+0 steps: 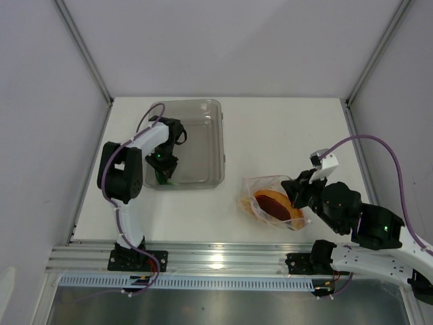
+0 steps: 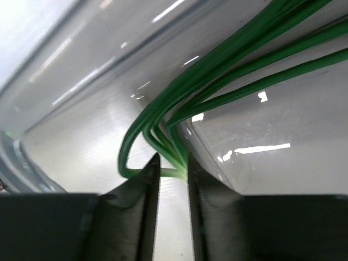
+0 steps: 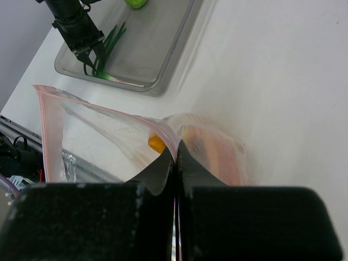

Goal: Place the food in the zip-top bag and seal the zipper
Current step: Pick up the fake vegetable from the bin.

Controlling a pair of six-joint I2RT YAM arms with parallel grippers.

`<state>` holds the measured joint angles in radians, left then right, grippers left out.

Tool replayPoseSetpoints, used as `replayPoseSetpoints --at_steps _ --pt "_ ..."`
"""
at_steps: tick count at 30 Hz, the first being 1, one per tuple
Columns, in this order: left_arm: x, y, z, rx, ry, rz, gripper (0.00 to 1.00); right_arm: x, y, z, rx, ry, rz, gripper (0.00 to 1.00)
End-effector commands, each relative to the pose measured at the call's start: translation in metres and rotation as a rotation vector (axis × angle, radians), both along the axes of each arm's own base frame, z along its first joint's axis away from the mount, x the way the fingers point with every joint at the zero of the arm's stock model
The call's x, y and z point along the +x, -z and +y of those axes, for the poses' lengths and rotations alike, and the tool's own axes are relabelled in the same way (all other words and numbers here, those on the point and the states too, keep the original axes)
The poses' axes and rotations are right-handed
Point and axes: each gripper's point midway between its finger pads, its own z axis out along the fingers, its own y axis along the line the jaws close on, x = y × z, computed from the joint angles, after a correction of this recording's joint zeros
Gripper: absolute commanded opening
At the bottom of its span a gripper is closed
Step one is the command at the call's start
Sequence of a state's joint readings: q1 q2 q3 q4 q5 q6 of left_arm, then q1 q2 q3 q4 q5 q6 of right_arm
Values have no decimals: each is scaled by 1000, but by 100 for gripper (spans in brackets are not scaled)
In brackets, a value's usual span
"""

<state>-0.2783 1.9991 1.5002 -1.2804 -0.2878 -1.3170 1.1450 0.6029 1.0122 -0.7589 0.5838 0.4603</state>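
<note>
The green stalk (image 2: 217, 70) lies inside the clear bin (image 1: 215, 108), its pale bent end crossing the gap at the tips of my left gripper (image 2: 173, 166). The jaws stand a little apart around that end, not pressed on it. From above, the left gripper (image 1: 163, 169) is at the bin's near left corner. A green lime (image 3: 136, 2) lies further back in the bin. My right gripper (image 3: 175, 152) is shut on the pink zipper (image 3: 49, 130) edge of the zip-top bag (image 1: 260, 186), holding its mouth up. Inside the bag are a dark-red slice (image 1: 274, 203) and an orange piece (image 3: 156, 143).
The bin's near rim (image 3: 157, 87) sits between the two arms. White walls enclose the table on three sides, and a metal rail (image 1: 216, 254) runs along the near edge.
</note>
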Motion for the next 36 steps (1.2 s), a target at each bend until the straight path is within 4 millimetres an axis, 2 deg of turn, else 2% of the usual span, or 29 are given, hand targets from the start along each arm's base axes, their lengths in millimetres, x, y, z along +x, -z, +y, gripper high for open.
replayPoseSetpoints --at_steps 1,7,14,15,18,28,36 --pt "7 -24 8 20 33 -98 31 1 -20 3 74 -1 -24 0" --pt "8 -26 7 15 41 -100 35 -1 -20 3 81 -7 -19 0" --pt "-10 -22 14 34 7 -75 39 -2 -19 2 84 -5 -17 0" --pt "-11 -23 14 34 8 -80 42 -2 -19 2 85 -7 -17 0" --pt "-13 -23 16 35 5 -81 43 -2 -19 4 88 -11 -15 0" --pt "-12 -19 14 12 20 -78 45 -2 -18 6 89 -16 -12 0" --pt "-3 -30 18 22 40 -107 52 -2 -16 8 84 -21 -9 0"
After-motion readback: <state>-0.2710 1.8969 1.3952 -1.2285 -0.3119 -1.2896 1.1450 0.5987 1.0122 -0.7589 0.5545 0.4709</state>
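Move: The green onion lies on the bin floor just under the left hand. Its bent near end is right below the fingertips and its leaves run forward, so its middle is about 4 cm ahead, 1 cm right and 3 cm below. The bin's near wall is some 4 cm back, its left wall roughly 6 cm to the left, and the green ball 18 cm ahead and 4 cm right of the hand. From the right hand, the onion is about 17 cm ahead, 38 cm left and 28 cm below. Over the green onion's bent near end, the left fingers spread from about a quarter to half open. The hand first lifts a little over 1 cm, then eases back about 2 cm towards the bin's near wall and 1 cm left, sinking slightly and settling there with the fingers still pointing down, astride the leaf bases. ##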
